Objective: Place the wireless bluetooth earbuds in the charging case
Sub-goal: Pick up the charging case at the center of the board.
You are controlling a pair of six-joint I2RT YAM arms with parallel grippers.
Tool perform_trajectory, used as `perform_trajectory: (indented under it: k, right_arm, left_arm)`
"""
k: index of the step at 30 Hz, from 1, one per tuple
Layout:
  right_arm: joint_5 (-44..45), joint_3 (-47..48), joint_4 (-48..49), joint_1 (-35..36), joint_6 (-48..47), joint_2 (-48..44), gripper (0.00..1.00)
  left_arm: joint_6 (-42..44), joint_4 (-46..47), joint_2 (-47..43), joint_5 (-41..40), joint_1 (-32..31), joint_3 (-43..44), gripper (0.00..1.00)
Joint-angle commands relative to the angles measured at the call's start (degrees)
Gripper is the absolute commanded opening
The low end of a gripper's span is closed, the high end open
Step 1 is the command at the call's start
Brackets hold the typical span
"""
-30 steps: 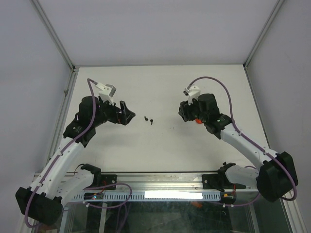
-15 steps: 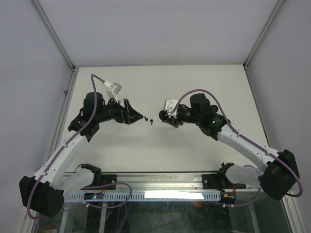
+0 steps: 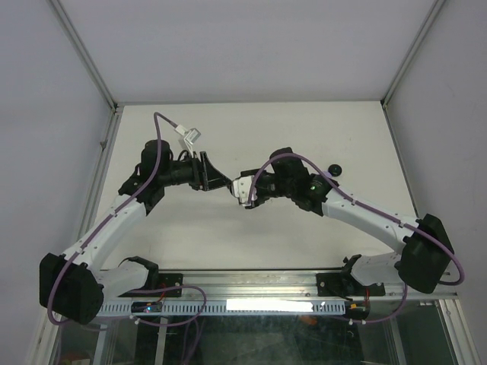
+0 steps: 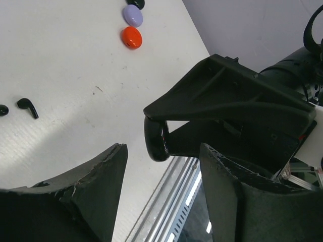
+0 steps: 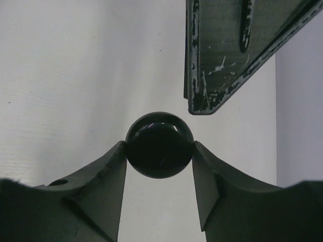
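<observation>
A round glossy black charging case (image 5: pixel 159 144) sits pinched between the fingers of my right gripper (image 5: pixel 158 147), lifted off the table. From the left wrist the same case (image 4: pixel 156 139) shows edge-on, just beyond the tips of my left gripper (image 4: pixel 162 151), whose jaws stand apart with nothing between them. One left finger (image 5: pixel 227 50) hangs above and to the right of the case. Two small black earbuds (image 4: pixel 28 107) lie on the white table. Both grippers (image 3: pixel 230 187) meet mid-table and hide the earbuds from the top camera.
A red case (image 4: pixel 131 37), a lavender case (image 4: pixel 133 15) and a black one (image 4: pixel 136 2) lie in a row on the table. A black case (image 3: pixel 333 169) shows behind the right arm. White walls enclose the table (image 3: pixel 228 129).
Both arms have swung inward to the table's middle. The right gripper brought the black case leftward to the left gripper's tips. The left jaws have narrowed.
</observation>
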Motion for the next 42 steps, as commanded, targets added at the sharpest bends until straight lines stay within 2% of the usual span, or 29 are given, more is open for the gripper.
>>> perform_trajectory:
  k: [1, 6, 16, 23, 24, 27, 36, 40, 41, 42]
  right_arm:
    - [1.3, 3.4, 0.2, 1.2, -4.1, 0.2, 0.44]
    - [3.2, 3.5, 0.4, 1.8, -4.7, 0.8, 0.44]
    - [4.3, 3.5, 0.7, 3.0, -5.2, 1.4, 0.44]
    - [5.0, 2.3, 2.3, 3.5, -4.4, 0.8, 0.46]
    - [5.1, 2.0, 2.7, 3.5, -4.1, 0.6, 0.48]
    - [6.2, 1.2, 3.4, 3.5, -3.3, -0.6, 0.53]
    - [13.1, -4.1, 11.8, 3.1, 10.1, -7.2, 0.74]
    - [12.9, -5.9, 16.5, 2.1, 21.7, -9.3, 0.79]
    - [13.4, -6.2, 17.9, 1.7, 24.8, -9.6, 0.82]
    - [13.7, -6.8, 19.2, 1.4, 27.7, -10.1, 0.97]
  left_arm:
    - [-1.6, 3.7, 1.7, 2.9, -1.0, 0.2, 0.59]
    - [-1.9, 4.5, 3.3, 2.6, -2.2, -0.7, 0.49]
    - [-2.7, 6.3, 6.0, 1.3, -4.4, -1.4, 0.43]
    - [-1.3, 6.4, 6.2, 0.3, -4.8, -1.6, 0.14]
    - [-1.1, 6.4, 6.0, -0.1, -4.8, -1.6, 0.08]
    - [-0.2, 6.4, 4.9, -1.6, -4.8, -1.5, 0.0]
    - [3.7, 7.8, -0.9, -11.0, -4.8, -3.5, 0.0]
    - [4.0, 10.5, -4.5, -14.9, -4.8, -4.7, 0.0]
    - [4.1, 11.6, -5.4, -15.6, -4.7, -5.3, 0.0]
    - [4.2, 12.6, -6.5, -16.1, -4.8, -5.9, 0.0]
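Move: The charging case, a black disc, is still gripped between the right fingertips. From the left hand, which comes for it with open fingers, it lies about 3 cm to the right, 3 cm lower and 1 cm back. The two black earbuds lie together on the table, some 6 cm ahead of the left hand, 1 cm to its right and 19 cm below. The red case is roughly 27 cm to the left hand's right, 6 cm ahead and 20 cm below. The charging case is passed from right hand to left: the left sinks nearly 4 cm, reaching 2 cm right, and pinches the case while the right holds almost still. Then the right fingers open and let go, that hand rising about 4 cm and drawing 2 cm right, swinging clockwise and tipping its fingertips up, as the left lifts the case roughly 2 cm, also going left and forward. ##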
